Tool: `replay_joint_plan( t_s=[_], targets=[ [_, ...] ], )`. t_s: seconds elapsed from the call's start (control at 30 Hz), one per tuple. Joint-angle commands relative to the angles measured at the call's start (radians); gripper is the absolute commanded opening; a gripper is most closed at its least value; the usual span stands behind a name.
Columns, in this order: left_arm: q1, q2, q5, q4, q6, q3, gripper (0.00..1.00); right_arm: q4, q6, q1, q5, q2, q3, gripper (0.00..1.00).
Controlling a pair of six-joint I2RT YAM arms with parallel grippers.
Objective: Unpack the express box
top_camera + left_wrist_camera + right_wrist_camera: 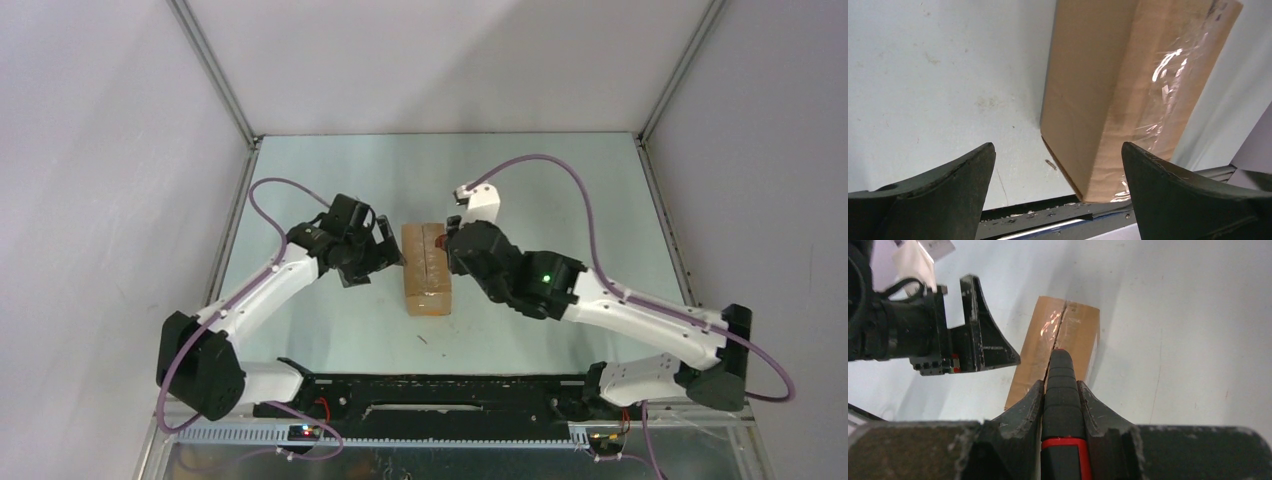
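Note:
The express box (427, 270) is a brown carton sealed with clear tape, lying flat mid-table. In the left wrist view the box (1118, 90) fills the upper right, its near corner between my fingers. My left gripper (385, 252) (1058, 146) stands wide open just left of the box, holding nothing. My right gripper (455, 250) (1060, 383) is shut on a knife (1062, 385) with a black and red handle. The knife's tip is in the air above the box, not yet touching the dark seam (1062, 320) that runs along its top (1078, 330). The left gripper's finger (983, 340) shows beside the box.
A black rail (430, 395) runs along the table's near edge between the arm bases. Grey enclosure walls with metal corner posts (215, 75) close in the left, right and back. A small scrap (1050, 164) lies on the table by the box's corner.

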Motion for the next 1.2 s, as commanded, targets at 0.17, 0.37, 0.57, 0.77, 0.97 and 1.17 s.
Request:
replay_joint_plan(
  t_s=[0.17, 0.37, 0.57, 0.77, 0.97, 1.17],
  targets=[
    [0.033, 0.141, 0.036, 0.02, -0.011, 0.219, 1.0, 0.058, 0.028, 0.016, 0.043, 0.137, 0.05, 0.0],
    [0.033, 0.236, 0.034, -0.011, 0.021, 0.307, 1.0, 0.064, 0.043, 0.022, 0.036, 0.15, 0.047, 0.0],
    [0.026, 0.282, 0.062, -0.017, 0.053, 0.343, 1.0, 0.066, 0.07, 0.017, 0.006, 0.159, 0.042, 0.0],
    [0.008, 0.296, 0.055, -0.028, 0.066, 0.349, 1.0, 0.086, 0.102, 0.016, -0.028, 0.16, 0.015, 0.0],
    [-0.02, 0.318, 0.057, -0.04, 0.089, 0.356, 0.99, 0.107, 0.132, 0.007, -0.062, 0.155, -0.016, 0.0],
    [-0.033, 0.326, 0.03, -0.065, 0.094, 0.349, 0.94, 0.094, 0.143, 0.002, -0.048, 0.146, -0.026, 0.0]
  ],
)
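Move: The box stands about 5 cm ahead of my open left hand, some 8 cm to its right and 9 cm below. A dark sliver on the table lies 6 cm back and 7 cm right of that hand, 12 cm down; the cutter is about level, 11 cm right and 12 cm higher. From my right hand, still gripping the cutter, the box is roughly 7 cm ahead, 4 cm left and 24 cm below, and the left gripper 1 cm ahead, 12 cm left, 15 cm lower. I lower the cutter about 6 cm towards the taped seam while easing my right hand 4 cm left, tipping it slightly down at the end and keeping its grip. My left hand, fingers wide open, goes about 6 cm forward with a small rise, then sinks and draws back slightly, drifting 4 cm right until one finger is over the box top. ##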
